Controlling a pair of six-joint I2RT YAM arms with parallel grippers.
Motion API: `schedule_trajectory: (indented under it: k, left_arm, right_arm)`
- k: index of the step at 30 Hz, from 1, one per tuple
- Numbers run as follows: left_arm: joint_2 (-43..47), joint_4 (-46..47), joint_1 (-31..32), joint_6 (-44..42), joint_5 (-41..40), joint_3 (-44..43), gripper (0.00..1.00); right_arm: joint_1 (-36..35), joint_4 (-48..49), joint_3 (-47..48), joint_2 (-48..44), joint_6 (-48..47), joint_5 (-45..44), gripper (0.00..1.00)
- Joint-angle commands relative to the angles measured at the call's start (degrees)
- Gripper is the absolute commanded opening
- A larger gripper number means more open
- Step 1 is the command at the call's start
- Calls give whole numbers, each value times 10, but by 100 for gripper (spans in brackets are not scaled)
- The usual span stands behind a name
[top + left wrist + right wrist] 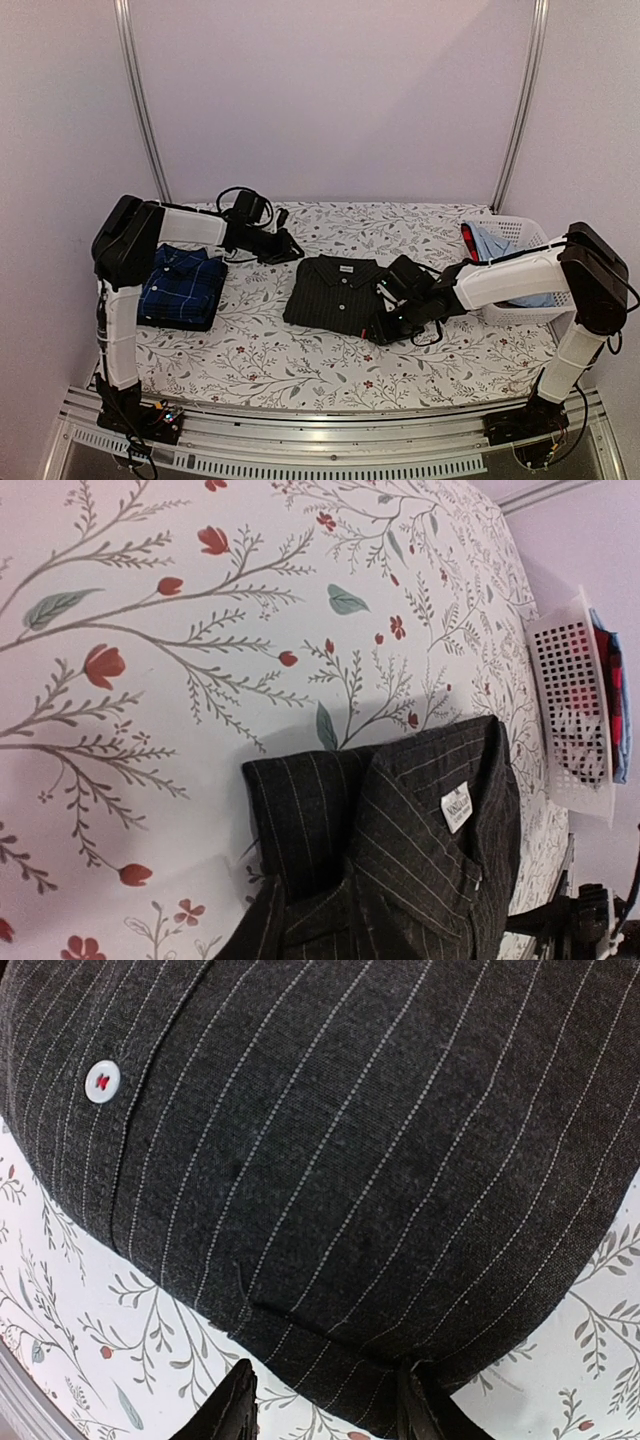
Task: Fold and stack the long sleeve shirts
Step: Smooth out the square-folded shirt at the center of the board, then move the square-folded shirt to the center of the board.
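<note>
The black pinstriped long sleeve shirt (pixel 335 295) lies folded at the table's middle, collar toward the back. The navy checked shirt (pixel 183 285) lies folded at the left, apart from it. My right gripper (pixel 392 308) is at the black shirt's right edge. In the right wrist view its fingers (pixel 235 1405) stand apart, the gripper (pixel 328 1412) open around the hem of the black shirt (pixel 350 1140). My left gripper (pixel 283 248) hovers behind the black shirt's collar (pixel 400 860). Its fingers show at the bottom of the left wrist view.
A white basket (pixel 525 225) with blue and red clothes stands at the back right; it also shows in the left wrist view as the basket (pixel 570 710). A flowered cloth (pixel 300 355) covers the table. Metal rails run along the near edge.
</note>
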State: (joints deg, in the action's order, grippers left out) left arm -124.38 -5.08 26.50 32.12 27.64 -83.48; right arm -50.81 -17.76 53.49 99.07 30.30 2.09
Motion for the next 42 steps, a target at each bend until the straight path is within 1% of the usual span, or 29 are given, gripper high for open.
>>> schedule_trajectory:
  k: [1,3,5,7,11,13,18,21,24,28,32,37,42]
  left_arm:
    - [-19,-12,-5,-27,10,-32,27]
    - [-11,-24,-5,-29,3,-37,29]
    - [8,-32,-6,-30,-12,-34,34]
    - [31,-47,-6,-28,-27,-26,35]
    - [94,-50,-6,-17,-52,22,41]
    - [122,-58,-6,-13,-64,43,42]
    - [200,-73,-7,7,-115,115,47]
    - [246,-96,-10,15,-156,164,47]
    - [296,-122,-16,23,-198,209,48]
    - [353,-142,-30,34,-223,265,48]
    - [400,-155,-39,43,-242,305,48]
    - [419,-187,-41,47,-272,325,48]
    - [434,-202,-42,51,-305,341,48]
  right_arm:
    - [5,-36,-15,-7,14,3,47]
    - [5,-45,-4,-21,14,0,48]
    - [5,-54,8,-43,13,-5,51]
    - [5,-61,26,-62,10,-7,54]
    - [5,-62,72,-76,-1,0,61]
    - [5,-53,106,-61,-6,11,64]
    - [5,-18,205,12,-13,37,68]
    - [5,-1,262,71,-15,47,68]
    - [7,33,287,125,-15,86,68]
    - [12,78,288,175,1,138,68]
    - [18,104,261,200,19,156,68]
    - [38,123,184,191,36,155,69]
    - [67,127,113,152,27,135,71]
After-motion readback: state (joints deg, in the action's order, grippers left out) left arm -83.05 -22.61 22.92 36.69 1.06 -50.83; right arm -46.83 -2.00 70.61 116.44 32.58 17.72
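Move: The striped shirt's middle lies roughly 9 cm ahead and 8 cm left of the right hand, whose fingertips are down at the near right corner, about at cloth height. The white basket stands some 29 cm right and 15 cm ahead of that hand. From the left hand, by the far left corner, the shirt's middle is about 10 cm back, 8 cm right and 4 cm below; the plaid shirt stack is about 26 cm left and 9 cm back. Up by about 12 cm, the right hand lifts from the near right corner, arcs left and forward over the striped shirt and sinks onto its middle, its opening fingers tilting about 20 degrees to point more leftward, then drags some 3 cm rightward across the cloth. The left hand rises from the far left corner and withdraws left and back towards the plaid stack, opening wider. ##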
